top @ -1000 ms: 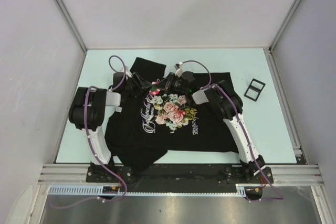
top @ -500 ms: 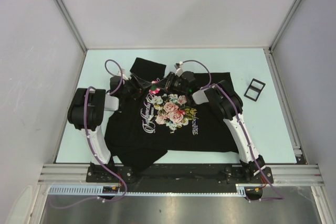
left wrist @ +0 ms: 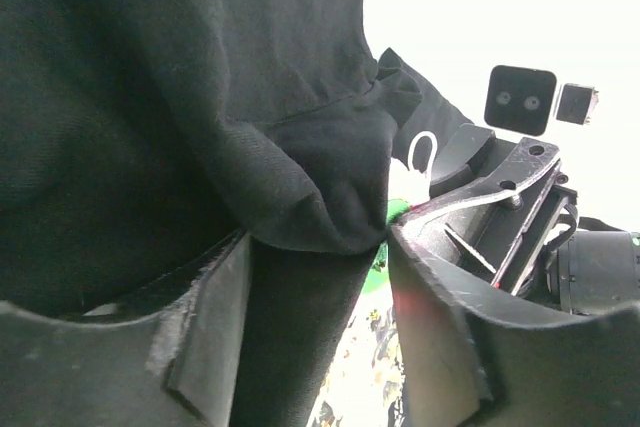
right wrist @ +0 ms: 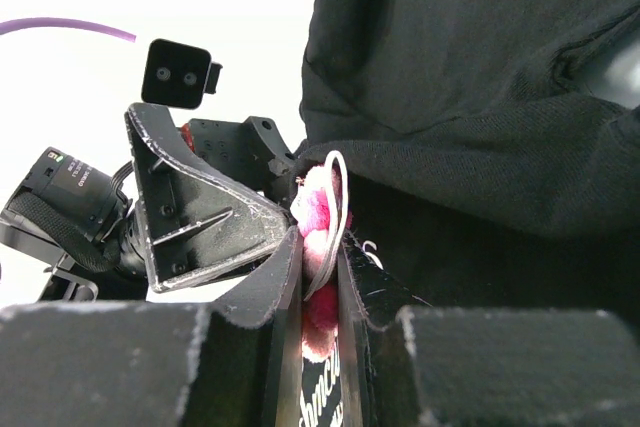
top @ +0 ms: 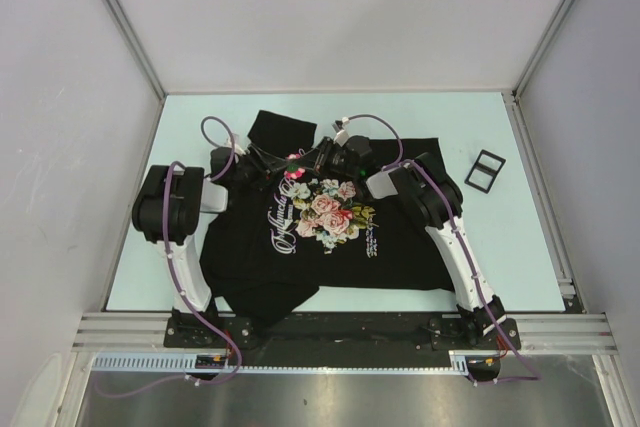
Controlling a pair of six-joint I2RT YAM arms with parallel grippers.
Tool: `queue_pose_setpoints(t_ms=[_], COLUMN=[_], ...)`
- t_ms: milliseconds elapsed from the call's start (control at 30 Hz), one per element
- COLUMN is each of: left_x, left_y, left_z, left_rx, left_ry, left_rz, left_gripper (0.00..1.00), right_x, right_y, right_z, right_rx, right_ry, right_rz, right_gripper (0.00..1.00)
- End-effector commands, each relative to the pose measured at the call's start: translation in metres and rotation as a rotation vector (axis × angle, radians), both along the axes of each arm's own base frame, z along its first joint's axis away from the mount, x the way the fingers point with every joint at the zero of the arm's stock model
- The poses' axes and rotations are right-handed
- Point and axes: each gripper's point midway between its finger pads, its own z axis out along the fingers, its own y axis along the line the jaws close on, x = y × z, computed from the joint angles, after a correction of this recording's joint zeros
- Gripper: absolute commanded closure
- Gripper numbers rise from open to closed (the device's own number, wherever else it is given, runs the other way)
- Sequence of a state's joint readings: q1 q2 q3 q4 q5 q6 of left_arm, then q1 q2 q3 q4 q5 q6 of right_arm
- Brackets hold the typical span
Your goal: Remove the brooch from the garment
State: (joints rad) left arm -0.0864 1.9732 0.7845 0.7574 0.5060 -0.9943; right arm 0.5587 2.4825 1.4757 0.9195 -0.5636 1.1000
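Note:
The garment (top: 400, 247), a black T-shirt with a rose print, lies spread on the table. Near its print sits the small pink brooch (top: 293, 160). Both grippers meet there, the left gripper (top: 272, 163) from the left and the right gripper (top: 308, 163) from the right. In the right wrist view, my right gripper (right wrist: 320, 242) is shut on the brooch (right wrist: 318, 202), which has a white wire loop against it. In the left wrist view, a bunched fold of the garment (left wrist: 150, 97) fills the gap between the tips of my left gripper (left wrist: 318, 237).
A small black rectangular frame (top: 485, 169) lies on the pale green table (top: 450, 117) right of the shirt. White walls and aluminium posts close in the back and sides. Purple cables loop above both wrists.
My left wrist has shifted slightly to the left and its cable loop moved with it. The right arm holds still, with the brooch between its fingers.

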Motion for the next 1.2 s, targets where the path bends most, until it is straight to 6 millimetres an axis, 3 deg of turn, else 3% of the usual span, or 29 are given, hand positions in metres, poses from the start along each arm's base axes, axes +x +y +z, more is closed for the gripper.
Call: queue_pose_setpoints(t_ms=[0, 400, 467, 767, 833, 900, 933, 1000, 1033, 1167], left_x=[0.006, 0.008, 0.006, 0.005, 0.006, 0.007, 0.008, 0.008, 0.007, 0.011], left_y=[-0.003, 0.001, 0.004, 0.005, 0.002, 0.001, 0.001, 0.000, -0.001, -0.006], left_z=[0.009, 0.007, 0.004, 0.010, 0.013, 0.015, 0.018, 0.018, 0.017, 0.016], left_rx=[-0.012, 0.042, 0.045, 0.058, 0.061, 0.083, 0.091, 0.097, 0.098, 0.128], left_ry=[-0.035, -0.031, -0.021, -0.041, -0.058, -0.072, -0.079, -0.081, -0.080, -0.077], left_rz=[-0.016, -0.008, 0.006, 0.009, -0.014, -0.031, -0.031, -0.041, -0.043, -0.083], left_gripper=[0.45, 0.82, 0.92, 0.97, 0.95, 0.87, 0.85, 0.85, 0.88, 0.95], right_x=[0.004, -0.003, -0.005, -0.006, -0.002, -0.002, -0.004, -0.006, -0.008, -0.004], right_y=[0.003, 0.005, 0.006, -0.001, -0.003, -0.002, 0.001, 0.003, 0.004, -0.001], right_z=[0.030, 0.047, 0.050, 0.055, 0.039, 0.045, 0.038, 0.040, 0.032, 0.033], right_rx=[0.064, 0.141, 0.155, 0.162, 0.081, 0.046, 0.010, -0.030, -0.071, -0.183], right_ry=[-0.095, -0.130, -0.144, -0.162, -0.149, -0.168, -0.165, -0.179, -0.164, -0.198], right_rz=[0.002, 0.034, 0.038, 0.014, -0.016, -0.023, -0.024, -0.027, -0.029, -0.036], right_gripper=[1.00, 1.00, 1.00, 1.00, 1.00, 1.00, 1.00, 1.00, 0.96, 0.66])
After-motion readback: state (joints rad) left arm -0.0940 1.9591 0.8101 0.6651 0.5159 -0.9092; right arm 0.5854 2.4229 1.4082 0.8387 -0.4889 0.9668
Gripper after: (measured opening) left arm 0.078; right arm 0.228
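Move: The garment fold I am about to pinch is already between my left fingertips, about 1 cm ahead and 1 cm right. The brooch is some 3 cm to my left hand's right, level with it in reach. My right fingers already grip the brooch, its middle about 1 cm to the left of that hand. The printed flowers lie some 13 cm back and 12 cm right of my left hand and about 5 cm below it. I keep my left hand almost where it is and close its wide-open fingers onto the dark fold right beside the brooch. Once they are shut, I ease my right hand down and back by about 1.5 cm, still pinching the brooch and dipping its fingertips some 5 degrees, while my left hand sinks about 1 cm from its slight rise. ##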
